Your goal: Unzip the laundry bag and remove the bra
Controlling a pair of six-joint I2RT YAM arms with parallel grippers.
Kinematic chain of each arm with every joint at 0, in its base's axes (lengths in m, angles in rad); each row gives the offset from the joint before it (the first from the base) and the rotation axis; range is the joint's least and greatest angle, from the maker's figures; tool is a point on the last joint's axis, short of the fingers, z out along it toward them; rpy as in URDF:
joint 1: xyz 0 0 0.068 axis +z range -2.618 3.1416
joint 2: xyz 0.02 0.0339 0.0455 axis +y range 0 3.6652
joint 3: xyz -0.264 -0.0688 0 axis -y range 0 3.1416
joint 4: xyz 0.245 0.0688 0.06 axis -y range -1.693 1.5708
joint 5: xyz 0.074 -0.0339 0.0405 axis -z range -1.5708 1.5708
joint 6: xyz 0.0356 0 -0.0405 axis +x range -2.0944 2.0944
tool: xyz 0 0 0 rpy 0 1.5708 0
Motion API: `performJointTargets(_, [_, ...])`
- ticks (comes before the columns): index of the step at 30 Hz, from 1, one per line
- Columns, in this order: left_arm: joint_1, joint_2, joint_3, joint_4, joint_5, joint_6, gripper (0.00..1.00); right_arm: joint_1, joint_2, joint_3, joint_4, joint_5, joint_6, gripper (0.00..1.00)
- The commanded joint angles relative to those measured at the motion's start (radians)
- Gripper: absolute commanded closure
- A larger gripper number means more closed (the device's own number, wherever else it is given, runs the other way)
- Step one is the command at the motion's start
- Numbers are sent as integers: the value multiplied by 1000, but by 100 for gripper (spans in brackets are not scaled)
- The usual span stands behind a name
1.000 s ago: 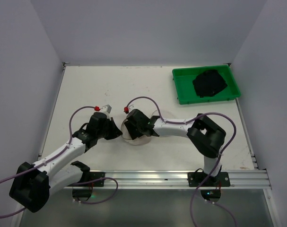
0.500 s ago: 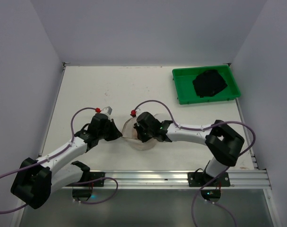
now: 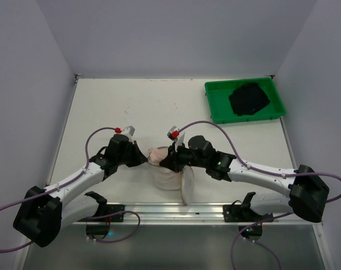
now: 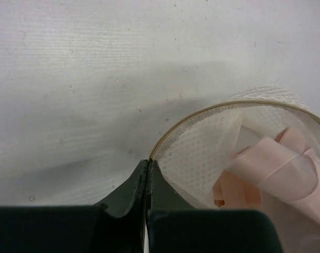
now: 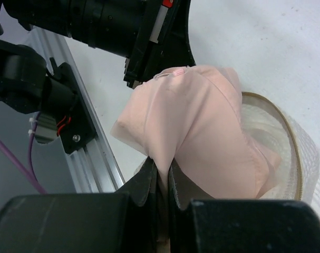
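The laundry bag [image 3: 169, 179] is a cream mesh pouch on the table between both arms, its mouth open and its round flap [image 3: 187, 190] hanging toward the near edge. My left gripper [image 3: 141, 159] is shut on the bag's wire rim [image 4: 165, 138], its fingertips [image 4: 149, 164] pinching the edge. The pale pink bra [image 5: 196, 116] bulges out of the mouth. My right gripper [image 5: 161, 167] is shut on a fold of it. In the top view the bra [image 3: 158, 154] sits just above the bag beside the right gripper [image 3: 170, 160]. Part of the bra [image 4: 278, 168] is still inside the mesh.
A green tray [image 3: 215, 108] holding a dark garment [image 3: 249, 98] stands at the back right. The aluminium rail [image 3: 215, 211] runs along the near edge, just below the bag. The left arm [image 5: 96, 21] is close to the left of the bra.
My right gripper shut on the bra and drew it up out of the bag's mouth, while its arm stretched out low to the right. The bag's flap dropped open. The left gripper kept its grip.
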Motion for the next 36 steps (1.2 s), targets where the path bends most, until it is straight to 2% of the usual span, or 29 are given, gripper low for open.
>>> performJointTargets(1, [2, -15, -9, 31, 3, -8, 100, 5, -27, -14, 140, -58, 15, 100])
performJointTargets(6, [0, -67, -27, 34, 32, -28, 100, 4, 3, -35, 284, 57, 60, 100])
performJointTargets(11, [-6, -122, -39, 37, 69, -55, 100, 4, 63, 42, 354, 203, 86, 100])
performJointTargets(17, [-9, -208, -41, 37, 94, -72, 100, 5, 155, 130, 385, 382, 141, 100])
performJointTargets(21, [-15, -240, -45, 32, 105, -83, 100, 2, 213, 199, 385, 436, 140, 100])
performJointTargets(26, [-18, -237, -65, 31, 91, -80, 100, -19, 262, 336, 358, 458, 114, 100])
performJointTargets(29, [-20, -240, -75, 19, 68, -95, 100, -44, 270, 428, 304, 481, 40, 100])
performJointTargets(36, [-20, -240, -71, -7, 0, -95, 100, -248, 191, 519, 180, 404, -12, 100])
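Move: The bra is already pinched in my right hand, its lower end still in the laundry bag, whose middle is about 12 cm below and 3 cm right of that hand, 1 cm ahead. The green tray lies roughly 38 cm ahead, 40 cm right and 15 cm below, the black cloth inside it, 2 cm farther right. My left hand grips the bag's rim; the bag's middle is some 10 cm right, 3 cm back, 3 cm below it. I pull the bra out of the bag with my right hand, keeping it pinched, first sweeping forward and a little left, then climbing steeply and curving back right: about 19 cm forward and 17 cm up in all, the wrist swinging some 35 degrees clockwise. My left hand keeps the rim pinched, rises about 5 cm, then settles 2 cm lower. ##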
